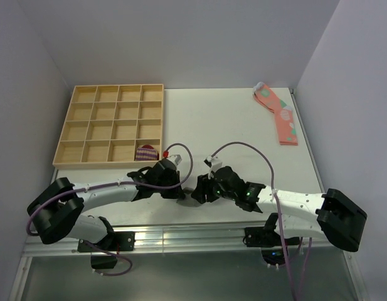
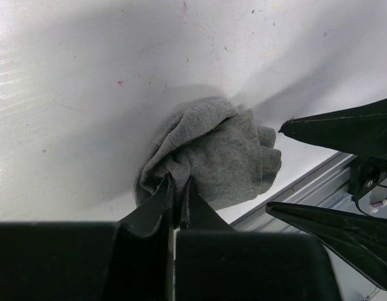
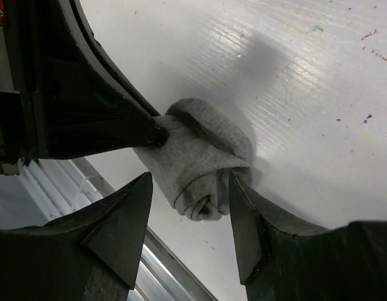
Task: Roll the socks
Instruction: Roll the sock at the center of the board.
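The grey socks (image 3: 196, 166) lie as a rolled bundle on the white table close to its front edge, between my two grippers (image 1: 191, 200). My left gripper (image 2: 179, 182) is shut on a fold of the grey knit at one end of the bundle (image 2: 218, 150). My right gripper (image 3: 190, 182) stands open around the roll's other end. Its right fingertip (image 3: 238, 188) rests against the fabric and its left fingertip (image 3: 138, 194) is apart from it. In the top view the left gripper (image 1: 179, 190) and right gripper (image 1: 201, 191) nearly meet.
A wooden compartment tray (image 1: 108, 125) sits at the back left, with a small purple-striped sock bundle (image 1: 146, 152) in its near right cell. Pink spotted socks (image 1: 278, 113) lie at the back right. An aluminium rail (image 1: 193, 235) runs along the front edge just in front of the roll.
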Controlling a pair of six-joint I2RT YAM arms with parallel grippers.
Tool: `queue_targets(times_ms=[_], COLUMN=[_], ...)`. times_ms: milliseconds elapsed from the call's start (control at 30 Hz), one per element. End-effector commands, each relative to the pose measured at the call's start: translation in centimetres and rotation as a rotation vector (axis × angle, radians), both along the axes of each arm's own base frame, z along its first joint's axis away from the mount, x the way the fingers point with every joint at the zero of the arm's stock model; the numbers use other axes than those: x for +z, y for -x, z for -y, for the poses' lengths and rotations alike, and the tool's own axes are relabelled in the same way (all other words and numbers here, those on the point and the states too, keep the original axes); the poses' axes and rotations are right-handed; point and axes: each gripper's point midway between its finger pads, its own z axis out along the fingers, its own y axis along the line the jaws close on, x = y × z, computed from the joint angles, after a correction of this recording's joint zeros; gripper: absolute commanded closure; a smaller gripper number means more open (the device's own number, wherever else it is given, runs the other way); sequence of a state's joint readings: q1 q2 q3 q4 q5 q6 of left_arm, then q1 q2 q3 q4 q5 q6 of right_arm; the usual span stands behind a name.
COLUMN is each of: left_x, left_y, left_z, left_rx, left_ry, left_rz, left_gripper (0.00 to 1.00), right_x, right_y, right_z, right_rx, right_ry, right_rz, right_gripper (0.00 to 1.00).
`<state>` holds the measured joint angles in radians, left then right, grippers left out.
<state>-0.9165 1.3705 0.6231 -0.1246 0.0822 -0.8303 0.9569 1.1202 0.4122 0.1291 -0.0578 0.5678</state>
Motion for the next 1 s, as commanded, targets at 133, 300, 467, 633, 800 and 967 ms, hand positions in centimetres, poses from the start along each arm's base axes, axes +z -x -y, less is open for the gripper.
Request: queue_targets(times_ms=[133, 300, 467, 633, 800, 967], left_x=[-2.2, -2.4, -2.6, -3.0, -3.3, -3.0], left_y=[1.7, 1.5, 1.6, 1.5, 1.7, 1.6], left_z=[-2.3, -1.9, -1.5, -1.2, -1.0, -0.9], left_rx=[-0.068, -0.07, -0.079, -0.084, -0.089, -0.086], left_ry=[-0.141, -0.142, -0.136, -0.123, -0.107, -0.087], left_rz=[-0.116, -0.147, -0.176, -0.203, -0.222, -0.212], left_gripper=[1.0, 1.0, 1.0, 1.0, 1.0, 0.98], right_x=[-0.5, -0.9, -1.8, -2.8, -3.0, -3.3], right_y=[-0.3, 0.1, 0.3, 0.3, 0.3, 0.4], right_z=[-0.4, -0.6, -1.1, -1.0, -0.8, -1.4], right_rx=[-0.036, -0.041, -0.044, -0.063, -0.081, -0.083], right_ry=[0.008, 0.008, 0.044, 0.076, 0.072, 0.095], right_rz=[0.063, 0.074, 0.061, 0.046, 0.035, -0.015], right_gripper=[0.4, 0.4, 0.4, 0.41, 0.52, 0.9])
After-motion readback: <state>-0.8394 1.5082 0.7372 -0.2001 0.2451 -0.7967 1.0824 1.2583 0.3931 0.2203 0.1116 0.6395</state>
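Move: The sock's folded grey bundle has its middle about 4 cm to the right hand's left, neither ahead nor back, and 5 cm below it. The left fingertips, pinching the bundle, are 7 cm to the right hand's left, 1 cm ahead and 3 cm lower; from them the bundle's middle is some 3 cm right, 1 cm back and 1 cm down. The striped sock is roughly 18 cm ahead, 21 cm left and 5 cm below the right hand. Down by some 3 cm, with a slight drift back and left, the right hand lowers its open fingers around the free right-hand end of the grey bundle, then closes them and pinches it. The left hand keeps its pinch on the other end, easing only about 1 cm right, forward and down while its wrist tilts under 10 degrees. ##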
